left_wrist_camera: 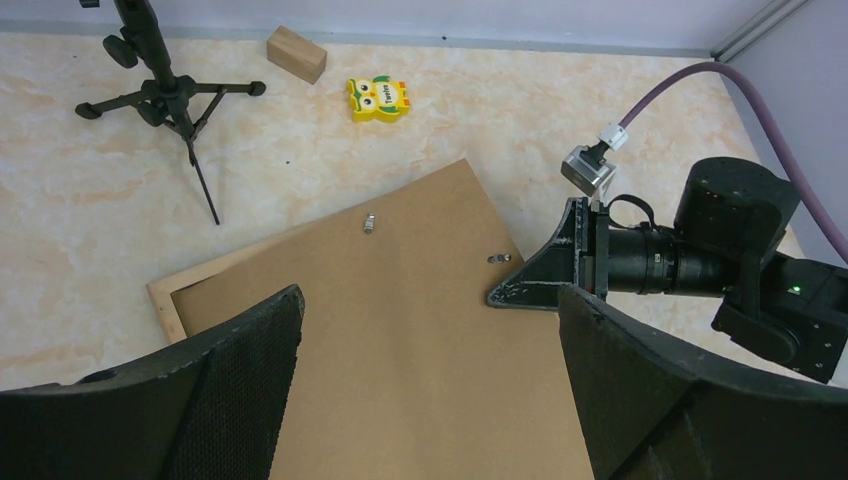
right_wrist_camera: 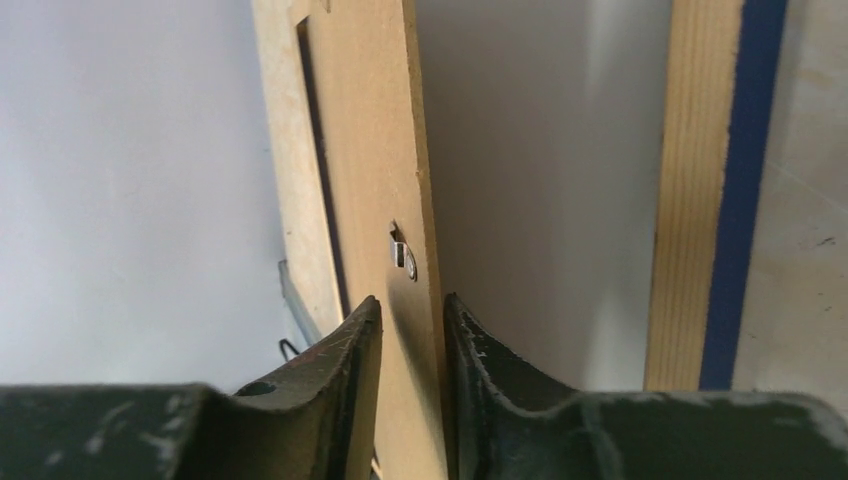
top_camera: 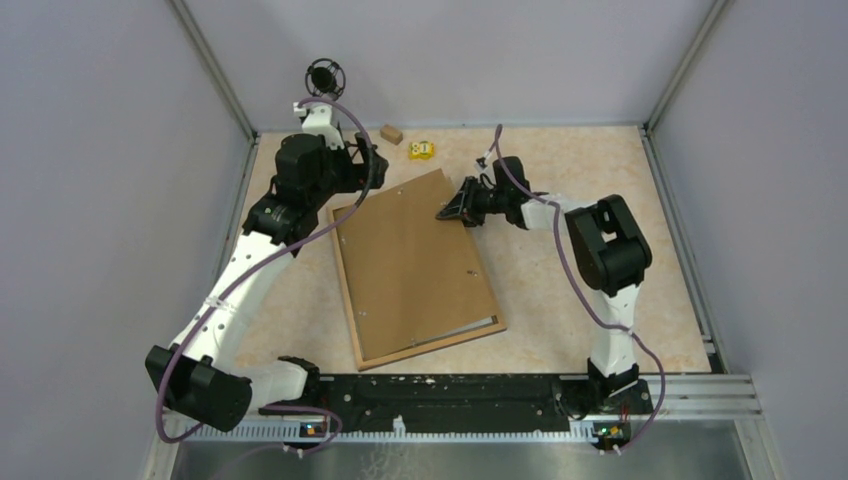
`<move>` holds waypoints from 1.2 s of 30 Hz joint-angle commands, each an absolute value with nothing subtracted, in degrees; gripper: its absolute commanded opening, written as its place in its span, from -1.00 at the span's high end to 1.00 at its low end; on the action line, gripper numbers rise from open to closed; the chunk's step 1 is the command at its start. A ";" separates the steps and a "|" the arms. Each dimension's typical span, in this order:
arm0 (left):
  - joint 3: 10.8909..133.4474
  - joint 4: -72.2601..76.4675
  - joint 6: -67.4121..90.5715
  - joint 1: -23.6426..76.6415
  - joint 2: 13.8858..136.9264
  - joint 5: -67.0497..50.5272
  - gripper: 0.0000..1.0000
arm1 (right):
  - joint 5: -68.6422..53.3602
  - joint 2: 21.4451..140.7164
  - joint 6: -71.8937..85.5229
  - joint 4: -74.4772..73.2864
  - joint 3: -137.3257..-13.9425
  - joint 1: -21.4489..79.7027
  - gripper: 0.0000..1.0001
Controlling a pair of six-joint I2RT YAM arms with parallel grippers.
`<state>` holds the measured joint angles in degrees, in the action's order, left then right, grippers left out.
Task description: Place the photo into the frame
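The frame (top_camera: pixel 346 285) lies face down on the table, its light wood rim (left_wrist_camera: pixel 166 302) showing; in the right wrist view its rail (right_wrist_camera: pixel 700 200) is wood with a dark blue edge. A brown backing board (top_camera: pixel 415 260) lies askew over it, with its far right edge raised. My right gripper (top_camera: pixel 445 212) straddles that edge (right_wrist_camera: pixel 412 305), jaws slightly apart, and the board (right_wrist_camera: pixel 370 130) rests against one finger. A white surface (right_wrist_camera: pixel 520 150) shows under the board. The photo is hidden. My left gripper (left_wrist_camera: pixel 430 300) hovers wide open above the board (left_wrist_camera: pixel 420 340), near the frame's far left corner (top_camera: pixel 365 168).
A yellow owl toy (top_camera: pixel 421 150) (left_wrist_camera: pixel 378 98) and a small wooden block (top_camera: pixel 391 133) (left_wrist_camera: pixel 296 53) sit at the back of the table. A small black tripod (top_camera: pixel 325 75) (left_wrist_camera: pixel 160 90) stands at the back left. Grey walls close in three sides.
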<state>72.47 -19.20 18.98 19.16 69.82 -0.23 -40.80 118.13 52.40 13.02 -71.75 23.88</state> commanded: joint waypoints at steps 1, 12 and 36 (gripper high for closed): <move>71.98 -15.89 19.41 18.72 69.70 -1.33 -0.97 | -35.16 113.85 46.62 5.42 -76.54 25.96 0.38; 71.86 -15.74 19.69 18.47 69.87 -2.13 -0.97 | -28.56 113.77 36.18 -12.38 -84.78 28.36 0.00; 71.68 -15.61 20.00 17.93 70.22 -2.91 -0.98 | -13.49 112.23 23.05 -28.62 -91.72 31.29 -0.90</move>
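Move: The right fingers straddle the raised edge of the backing board, whose middle is about 9 cm back, 6 cm left and 3 cm below. The frame's middle is some 11 cm back, 6 cm left and 5 cm below that hand; the yellow toy is 12 cm ahead, 4 cm left and 4 cm below. From the idle left hand, the frame's middle lies roughly 8 cm back, 6 cm right and 28 cm below. Right fingers open wide off the backing board's edge, tip down some 35 degrees, and shift right 2.5 cm. ##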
